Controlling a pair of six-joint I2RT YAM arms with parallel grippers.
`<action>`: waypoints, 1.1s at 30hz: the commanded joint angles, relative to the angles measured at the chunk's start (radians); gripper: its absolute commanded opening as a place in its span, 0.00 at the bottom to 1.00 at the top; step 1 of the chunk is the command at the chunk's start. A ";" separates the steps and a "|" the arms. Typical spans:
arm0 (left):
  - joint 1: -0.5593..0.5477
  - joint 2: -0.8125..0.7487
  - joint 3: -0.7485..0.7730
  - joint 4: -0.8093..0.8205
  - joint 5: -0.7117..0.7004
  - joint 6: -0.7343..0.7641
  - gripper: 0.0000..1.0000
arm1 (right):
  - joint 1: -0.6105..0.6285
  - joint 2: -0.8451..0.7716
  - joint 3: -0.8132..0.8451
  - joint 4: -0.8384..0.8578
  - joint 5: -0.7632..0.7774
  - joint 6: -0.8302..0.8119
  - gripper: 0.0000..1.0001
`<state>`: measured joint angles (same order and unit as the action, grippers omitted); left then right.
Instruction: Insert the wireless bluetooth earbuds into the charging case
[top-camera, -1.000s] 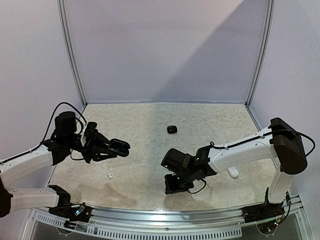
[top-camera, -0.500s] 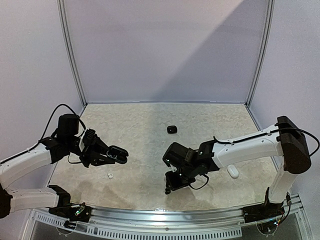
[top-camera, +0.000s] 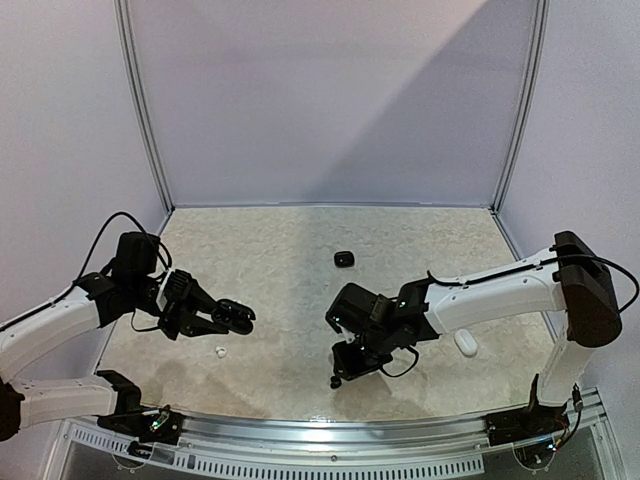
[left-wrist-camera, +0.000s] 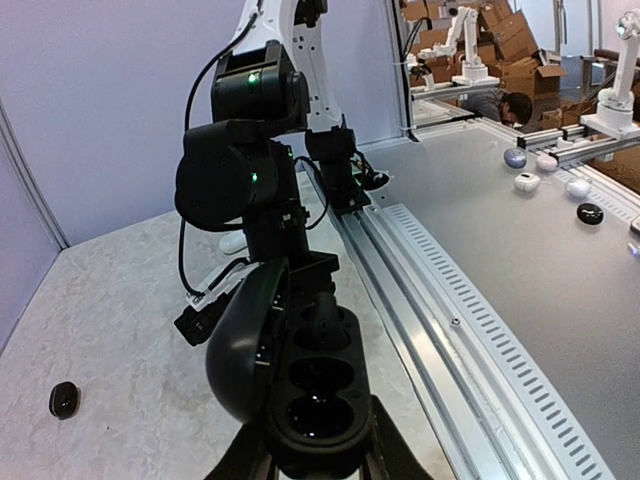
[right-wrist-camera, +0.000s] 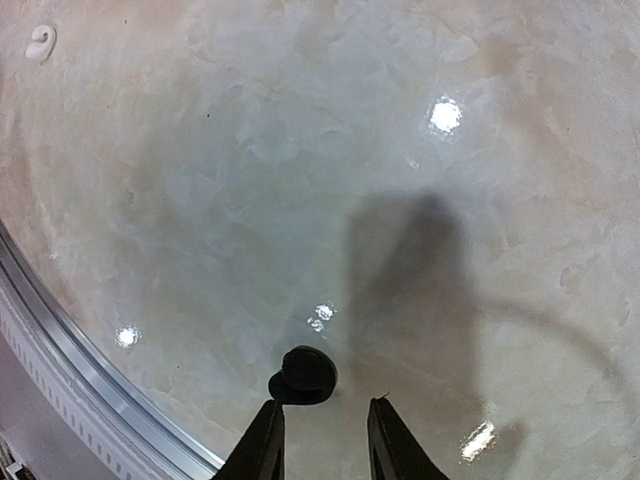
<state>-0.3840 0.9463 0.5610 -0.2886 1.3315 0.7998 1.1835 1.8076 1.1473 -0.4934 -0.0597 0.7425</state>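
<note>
My left gripper (left-wrist-camera: 315, 458) is shut on the base of a black charging case (left-wrist-camera: 318, 385), held above the table with its lid (left-wrist-camera: 243, 345) swung open to the left. One black earbud (left-wrist-camera: 326, 312) sits in the case's far socket; the near sockets are empty. From above, the case (top-camera: 236, 316) hangs over the left side of the table. My right gripper (right-wrist-camera: 320, 445) is open and points down at the table. A black earbud (right-wrist-camera: 305, 373) lies just past its left fingertip, outside the jaws. A white earbud (top-camera: 219, 351) lies below the case.
A small black object (top-camera: 344, 259) lies at mid-table, farther back. A white oblong thing (top-camera: 465, 343) rests beside the right arm's forearm. The metal rail (top-camera: 330, 425) runs along the near edge. The white earbud (right-wrist-camera: 40, 42) shows at the top left of the right wrist view.
My left gripper has carried the open case a little nearer. My right gripper has pulled back slightly and its jaws have widened a little.
</note>
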 joint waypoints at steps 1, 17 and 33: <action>-0.009 -0.017 0.034 -0.082 -0.027 0.106 0.00 | -0.008 0.003 0.016 -0.008 -0.005 -0.021 0.29; -0.005 -0.017 0.063 -0.115 -0.066 0.077 0.00 | 0.061 -0.120 -0.026 0.024 0.017 -0.992 0.54; 0.000 -0.048 0.062 -0.133 -0.086 0.068 0.00 | -0.010 0.141 0.160 -0.095 -0.095 -1.239 0.70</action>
<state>-0.3840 0.8967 0.6064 -0.4103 1.2476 0.8753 1.1767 1.9083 1.2640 -0.5510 -0.0940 -0.4793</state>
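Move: The loose black earbud lies on the table close under the empty right gripper, about 2 cm to its left, 1 cm back and 3 cm below. A white earbud is some 24 cm left and 7 cm ahead of the right hand, the white case about 28 cm right and 10 cm ahead, and the open black case in the left gripper some 21 cm left and 17 cm above. From the left hand the black earbud is about 21 cm right, level ahead and 20 cm below. Touching nothing that can be made out, the right hand hops up about 3 cm over the black earbud, edging back a little, then comes forward and down again to end slightly left of its starting place. Meanwhile it spins some 70 degrees counter-clockwise about its own fingers, which spread from a narrow gap to wide open. The left hand keeps holding the open case almost still. ##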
